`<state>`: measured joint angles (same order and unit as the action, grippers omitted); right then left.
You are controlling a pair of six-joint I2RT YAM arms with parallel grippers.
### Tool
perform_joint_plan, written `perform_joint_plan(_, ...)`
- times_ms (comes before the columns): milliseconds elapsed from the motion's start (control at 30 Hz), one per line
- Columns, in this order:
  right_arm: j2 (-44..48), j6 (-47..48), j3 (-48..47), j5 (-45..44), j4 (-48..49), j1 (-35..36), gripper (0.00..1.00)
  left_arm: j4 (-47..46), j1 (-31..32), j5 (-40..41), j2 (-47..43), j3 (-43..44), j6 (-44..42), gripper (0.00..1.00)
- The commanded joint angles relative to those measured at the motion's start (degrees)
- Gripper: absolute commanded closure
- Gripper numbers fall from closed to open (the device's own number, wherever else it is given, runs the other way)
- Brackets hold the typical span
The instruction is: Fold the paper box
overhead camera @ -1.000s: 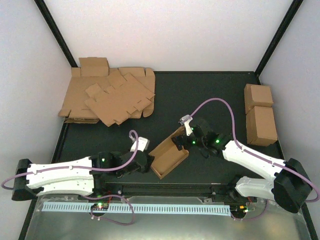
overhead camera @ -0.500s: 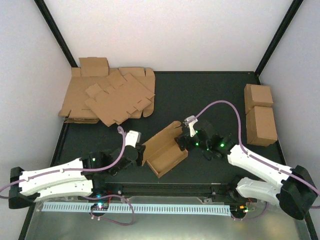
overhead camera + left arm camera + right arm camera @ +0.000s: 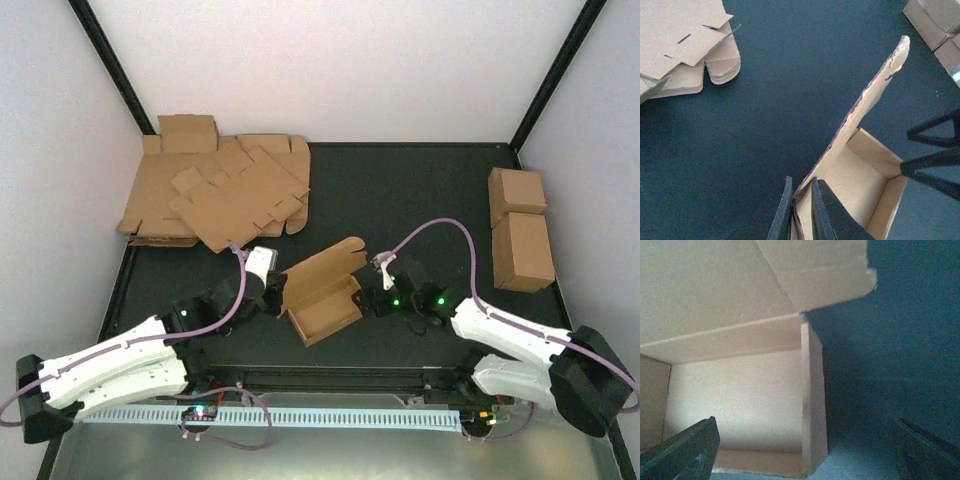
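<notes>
The paper box [image 3: 325, 308] is a brown cardboard tray lying on the black mat, with its lid flap [image 3: 325, 263] standing up along the far side. My left gripper [image 3: 283, 297] is at its left end. In the left wrist view the gripper [image 3: 801, 202] is shut on the left end of the raised flap [image 3: 875, 90]. My right gripper [image 3: 362, 297] stands open at the box's right end. In the right wrist view its fingers [image 3: 685, 450] straddle the end wall [image 3: 812, 400], one inside the tray and one outside, under the lid [image 3: 740, 280].
A heap of flat cardboard sheets [image 3: 215, 195] covers the back left of the mat. Two cardboard cuboids [image 3: 520, 225] stand against the right edge. Black frame posts rise at the back corners, and a metal rail runs along the near edge.
My left gripper has moved up to the box's left end and shut on its lid flap. The box has shifted left and turned, its lid standing higher. The right gripper has come down, still open.
</notes>
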<state>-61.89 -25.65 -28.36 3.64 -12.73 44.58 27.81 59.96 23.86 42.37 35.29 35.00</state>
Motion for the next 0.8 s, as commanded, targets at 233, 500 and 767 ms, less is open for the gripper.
perform_joint_plan(233,-1.85,-6.94,4.04,6.69,8.17,2.27,0.04,-8.15,-8.15,-8.08,2.27,1.16,-6.89,0.87)
perform_joint_plan(500,0.28,-11.25,6.51,6.32,10.45,6.78,0.05,-11.2,-12.05,-12.77,5.66,2.04,-8.61,0.87)
perform_joint_plan(767,2.75,-11.54,7.0,4.8,9.93,7.81,0.02,-13.75,-15.87,-16.18,8.29,3.02,-10.68,0.87)
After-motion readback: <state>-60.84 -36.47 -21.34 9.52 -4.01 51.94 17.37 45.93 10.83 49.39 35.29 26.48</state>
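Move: The open paper box's near right corner is almost under the right hand's wide-open fingers, about 2 cm back and 3 cm below; the tray's middle lies some 8 cm to the left and 2 cm back. From the left hand, which already pinches the left end of the raised lid, the tray's middle is roughly 9 cm right, 4 cm back and 8 cm lower. The stack of flat sheets lies about 24 cm ahead and 14 cm left of that hand. Still pinching the raised lid's left end, the left hand carries that end forward about 4.5 cm, barely turning. The open right hand draws back nearly 5 cm and left 3 cm, sinking about 2 cm and tipping a little further down, so its outer finger comes up against the right end wall at the near corner. ##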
